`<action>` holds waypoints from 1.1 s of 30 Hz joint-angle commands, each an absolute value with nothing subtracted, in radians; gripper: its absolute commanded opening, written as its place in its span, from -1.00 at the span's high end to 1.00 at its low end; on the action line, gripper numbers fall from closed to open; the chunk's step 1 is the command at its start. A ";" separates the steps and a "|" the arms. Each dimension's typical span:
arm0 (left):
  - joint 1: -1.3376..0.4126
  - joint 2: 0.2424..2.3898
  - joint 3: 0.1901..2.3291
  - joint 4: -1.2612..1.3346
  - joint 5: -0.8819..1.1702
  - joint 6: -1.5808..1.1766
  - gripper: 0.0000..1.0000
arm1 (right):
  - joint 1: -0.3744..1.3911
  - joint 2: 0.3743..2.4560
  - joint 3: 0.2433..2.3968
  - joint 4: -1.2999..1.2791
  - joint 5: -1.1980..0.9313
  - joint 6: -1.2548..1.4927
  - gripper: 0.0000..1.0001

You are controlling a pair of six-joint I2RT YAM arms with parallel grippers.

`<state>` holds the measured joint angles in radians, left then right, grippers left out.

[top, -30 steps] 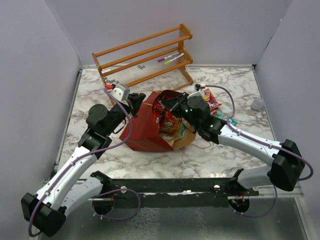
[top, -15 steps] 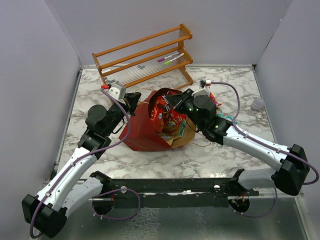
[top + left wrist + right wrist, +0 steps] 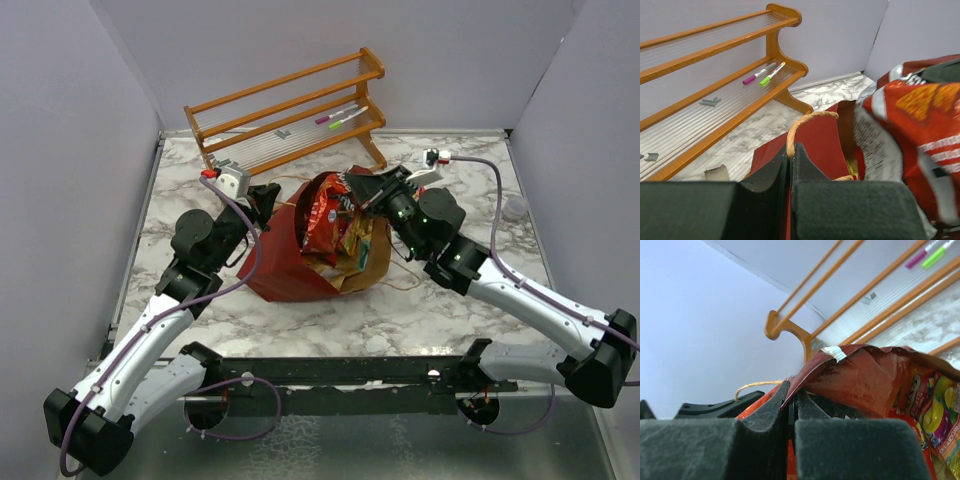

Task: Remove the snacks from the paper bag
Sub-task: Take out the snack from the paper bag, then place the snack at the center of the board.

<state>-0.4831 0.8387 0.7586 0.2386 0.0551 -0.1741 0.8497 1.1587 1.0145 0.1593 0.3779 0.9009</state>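
The red paper bag (image 3: pixel 285 265) stands on the marble table, its brown mouth facing up. My left gripper (image 3: pixel 270 197) is shut on the bag's upper rim beside the twine handle (image 3: pixel 807 117); the red wall (image 3: pixel 815 145) shows past the jaws. My right gripper (image 3: pixel 352 192) is shut on the top edge of a large red foil snack packet (image 3: pixel 320 212) and holds it raised above the bag's mouth. The packet hangs in front of the jaws in the right wrist view (image 3: pixel 865 382) and shows in the left wrist view (image 3: pixel 910 120). More colourful packets (image 3: pixel 352 245) sit in the mouth.
A wooden slatted rack (image 3: pixel 290 110) stands at the back, close behind the bag, with a pink and a green pen (image 3: pixel 338 120) on it. A small white cup (image 3: pixel 513 207) sits at the right edge. Grey walls close in both sides.
My right gripper has risen and moved right and back, drawing the red packet up out of the bag's mouth. My left gripper has kept its hold on the bag.
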 commanded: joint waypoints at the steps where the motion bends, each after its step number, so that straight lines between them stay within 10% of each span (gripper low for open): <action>1: -0.474 0.821 0.757 0.250 0.018 -0.178 1.00 | 0.853 1.054 1.049 0.207 0.448 0.791 0.98; 21: -0.474 0.844 0.760 0.247 0.014 -0.185 1.00 | 0.843 0.765 0.928 -0.045 1.170 0.424 0.98; 33: -0.474 0.842 0.758 0.242 0.005 -0.179 1.00 | 0.352 1.131 1.108 -0.154 0.563 0.567 0.98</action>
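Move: The red snack already pinched in the right hand hangs over the paper bag, whose middle is about 5 cm back, 8 cm left and 19 cm below that hand. It is bound for the red snack on the table, some 13 cm ahead, 19 cm right and 28 cm down; the teal snack lies roughly 3 cm ahead and 27 cm right, equally low. From the left hand, that tabletop red snack is about 13 cm ahead, 37 cm right. The held red snack is carried off to the right, away from the paper bag and over towards the snacks on the table, some 25 cm in all. The right hand first arcs up about 8 cm and slightly back, then sinks as far and finally reaches forward, swinging clockwise some 45 degrees and rolling its left side down, fingers still shut. The left hand stays, keeping its pinch on the rope handle. ##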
